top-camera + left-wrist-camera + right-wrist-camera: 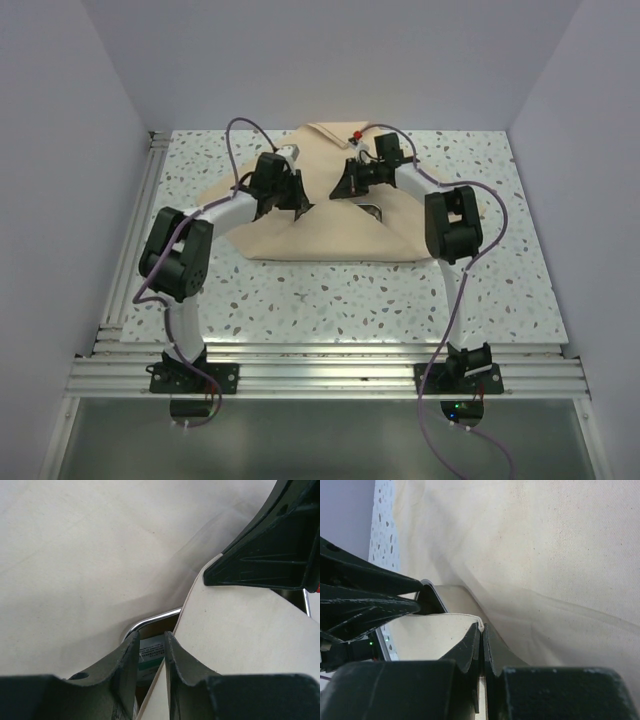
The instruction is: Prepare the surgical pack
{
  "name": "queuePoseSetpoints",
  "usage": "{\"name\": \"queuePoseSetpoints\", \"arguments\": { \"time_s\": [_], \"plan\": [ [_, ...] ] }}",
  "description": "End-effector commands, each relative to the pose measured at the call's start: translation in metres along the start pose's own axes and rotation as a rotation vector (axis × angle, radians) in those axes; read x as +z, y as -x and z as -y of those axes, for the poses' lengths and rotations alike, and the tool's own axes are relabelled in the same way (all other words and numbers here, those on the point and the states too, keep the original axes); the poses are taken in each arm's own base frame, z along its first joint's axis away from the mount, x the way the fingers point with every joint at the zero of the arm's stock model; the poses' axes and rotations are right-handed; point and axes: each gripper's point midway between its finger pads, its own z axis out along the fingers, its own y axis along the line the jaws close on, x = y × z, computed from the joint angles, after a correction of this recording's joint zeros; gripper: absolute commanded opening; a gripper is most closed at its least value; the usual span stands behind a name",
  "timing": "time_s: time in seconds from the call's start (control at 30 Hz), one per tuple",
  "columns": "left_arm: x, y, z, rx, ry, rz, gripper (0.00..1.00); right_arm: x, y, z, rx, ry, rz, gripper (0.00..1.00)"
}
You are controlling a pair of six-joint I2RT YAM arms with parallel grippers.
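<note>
The tan cloth sheet (330, 238) lies on the table, its near edge folded up over the steel tray (373, 211), of which only a corner shows. My right gripper (350, 186) is above the tray. In the right wrist view it (482, 626) is shut on a raised edge of the cloth (545, 555). My left gripper (299, 200) is just left of the tray. In the left wrist view its jaws (151, 636) stand slightly apart over the tray's rim (150, 620). A printed packet (151, 655) shows through the gap, and a cloth flap edge (240, 630) runs beneath. Scissors and forceps are hidden.
The speckled tabletop (330, 300) surrounds the cloth. Aluminium rails run along the left side (135, 230) and the near edge (330, 370). White walls close in the back and both sides. Purple cables (245, 130) loop above both arms.
</note>
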Motion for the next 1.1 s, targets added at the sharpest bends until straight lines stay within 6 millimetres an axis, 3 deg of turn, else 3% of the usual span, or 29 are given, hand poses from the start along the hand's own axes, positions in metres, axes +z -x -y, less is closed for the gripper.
{"name": "queuePoseSetpoints", "arguments": {
  "time_s": [0.0,0.2,0.4,0.77,0.93,1.07],
  "plan": [
    [-0.031,0.045,0.0,-0.013,0.039,0.128,0.31,-0.001,0.011,-0.003,-0.001,0.062,0.013,0.0],
    [-0.045,0.057,-0.004,-0.025,0.064,0.161,0.32,0.001,0.006,0.01,0.081,0.127,-0.004,0.0],
    [-0.041,0.055,-0.003,-0.025,0.054,0.147,0.32,0.003,0.005,0.023,0.138,0.15,-0.005,0.0],
    [-0.051,0.049,-0.016,-0.031,0.113,0.16,0.32,0.02,-0.021,0.06,0.22,0.064,-0.054,0.0],
    [-0.065,0.051,-0.025,-0.062,0.12,0.188,0.32,0.023,-0.022,0.063,0.292,0.052,-0.067,0.0],
    [-0.065,0.049,-0.024,-0.067,0.109,0.173,0.32,0.019,-0.032,0.061,0.326,0.028,-0.096,0.0]
  ]
}}
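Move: Closed on the edge of the cloth flap drawn over the tray, the right hand has the tray's far rim about 3 cm below and 1 cm back; the tray's middle is some 7 cm back, 1 cm to its right and 5 cm down, and the tray's open right end 8 cm right, 3 cm back, 4 cm down. From the left hand the tray's middle lies about 3 cm back, 8 cm right and 6 cm below. Keeping its pinch on the flap, the right hand sinks about 3.5 cm towards the tray's far rim, rolling the wrist some 15 degrees so its front side tips down. The left hand, fingers still partly open and empty, climbs about 5 cm off the tray's left end, pauses, then swings left and slightly down, ending about 5 cm farther left, away from the flap. ##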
